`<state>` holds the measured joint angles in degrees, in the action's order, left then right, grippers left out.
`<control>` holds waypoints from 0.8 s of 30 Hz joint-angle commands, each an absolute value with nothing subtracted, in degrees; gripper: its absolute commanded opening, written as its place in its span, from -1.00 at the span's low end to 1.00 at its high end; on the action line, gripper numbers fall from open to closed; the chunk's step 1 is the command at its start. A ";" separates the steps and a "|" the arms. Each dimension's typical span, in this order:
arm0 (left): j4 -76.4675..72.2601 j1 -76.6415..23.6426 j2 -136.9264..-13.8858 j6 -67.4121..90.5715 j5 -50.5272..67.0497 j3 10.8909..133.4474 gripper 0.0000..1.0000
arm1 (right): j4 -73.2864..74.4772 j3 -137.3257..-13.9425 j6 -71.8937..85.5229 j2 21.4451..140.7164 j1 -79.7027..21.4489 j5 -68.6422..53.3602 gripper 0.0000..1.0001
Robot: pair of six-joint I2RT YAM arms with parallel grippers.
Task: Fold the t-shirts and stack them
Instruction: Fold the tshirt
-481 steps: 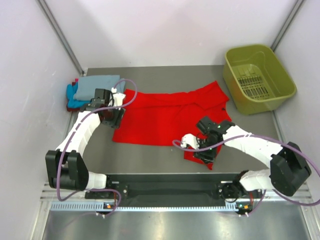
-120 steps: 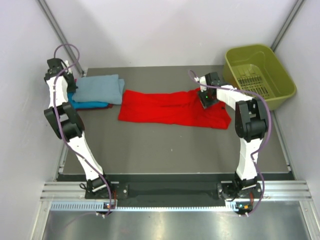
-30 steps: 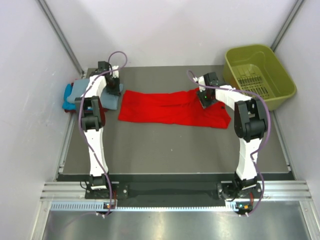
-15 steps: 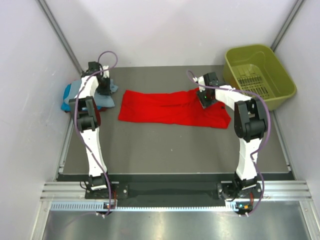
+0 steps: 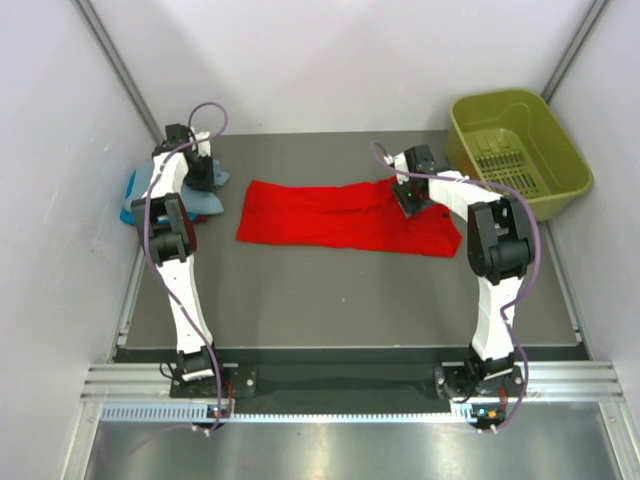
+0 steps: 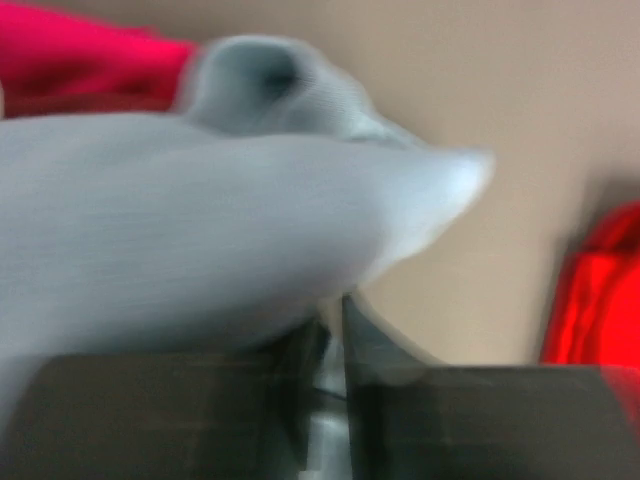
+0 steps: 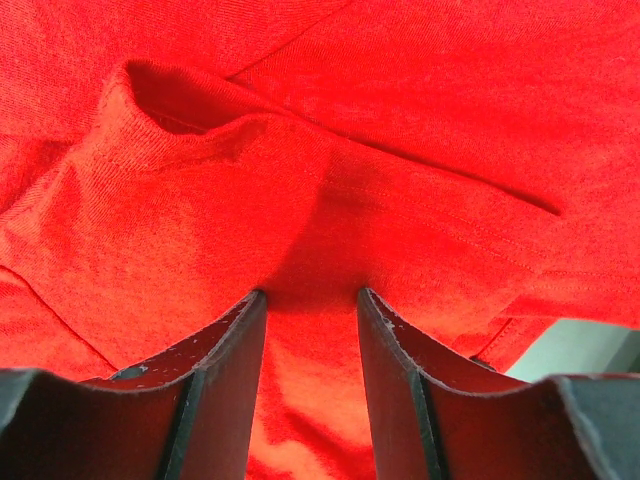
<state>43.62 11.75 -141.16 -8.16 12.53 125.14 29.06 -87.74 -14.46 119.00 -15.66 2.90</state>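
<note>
The big red t-shirt (image 5: 340, 215) lies folded into a long band across the middle of the grey table. My right gripper (image 5: 408, 195) rests on its right end. In the right wrist view the gripper (image 7: 310, 295) is open, its fingertips (image 7: 245, 320) pressed onto red cloth (image 7: 400, 100) that humps up ahead of them. My left gripper (image 5: 200, 172) is at the far left back, shut on an edge of the grey-blue t-shirt (image 5: 208, 200). Its wrist view is blurred: grey cloth (image 6: 200, 220) drapes over the nearly closed gripper (image 6: 335, 310). A turquoise t-shirt (image 5: 133, 190) lies beneath, by the left wall.
An olive-green plastic basket (image 5: 560, 170) stands at the back right corner. White walls close in on the left, back and right. Bare table (image 5: 340, 290) runs between the red shirt and the arm bases. A strip of pink-red cloth (image 6: 80, 60) shows beyond the grey shirt.
My left gripper has swung left toward the wall, dragging the grey-blue t-shirt with it over the turquoise one. The right arm has moved toward the back, and the red shirt has been folded into a long band.
</note>
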 commanded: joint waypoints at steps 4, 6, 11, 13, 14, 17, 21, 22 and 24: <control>45.80 10.38 -133.43 -13.01 24.42 124.90 0.97 | 26.90 -87.10 -14.59 116.98 -16.96 3.95 -0.14; 44.13 9.85 -130.10 -10.39 26.27 123.58 0.97 | 26.72 -87.71 -14.41 116.55 -16.96 4.13 -0.12; 39.82 7.47 -125.60 -6.34 25.75 123.14 0.97 | 26.63 -90.52 -13.62 114.88 -16.79 5.36 -0.11; 38.59 6.95 -124.98 -4.40 26.37 123.48 0.97 | 26.63 -91.23 -13.01 114.08 -16.44 5.54 -0.11; 38.50 6.77 -124.98 -3.87 26.63 124.01 0.97 | 26.63 -91.67 -12.75 113.91 -16.09 5.54 -0.10; 39.20 6.16 -125.07 -1.94 29.18 124.11 0.97 | 26.54 -92.55 -11.95 112.86 -15.38 5.80 -0.10; 42.97 3.35 -123.32 -5.17 29.45 121.21 0.97 | 26.46 -91.50 -11.60 111.01 -14.68 5.63 -0.10; 43.33 2.30 -122.88 -5.62 29.18 120.07 0.97 | 26.54 -91.06 -11.51 110.83 -14.42 5.63 -0.11; 44.29 1.67 -121.21 -6.06 28.57 116.64 0.97 | 26.98 -89.83 -11.34 110.74 -13.71 5.19 -0.11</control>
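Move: On the left, the closed fingers are still on the grey t-shirt's right part; its middle lies about 7 cm to their left and 1 cm back, some 1 cm lower. The red t-shirt's left end is about 11 cm to this hand's right, 7 cm back and 3 cm below. From the right hand, the red t-shirt's middle is some 16 cm left, 3 cm back and 2 cm below; the green basket stands about 29 cm right and 12 cm ahead. Opening wide, the left fingers let go of the grey t-shirt while the hand sweeps right, then climbs steeply to about 14 cm higher and carries on right, dipping slightly at the end, some 13 cm across towards the red t-shirt's left end. The right hand first waits low over the red t-shirt, then rises about 5 cm off it, easing a little forward with fingers still half open. ##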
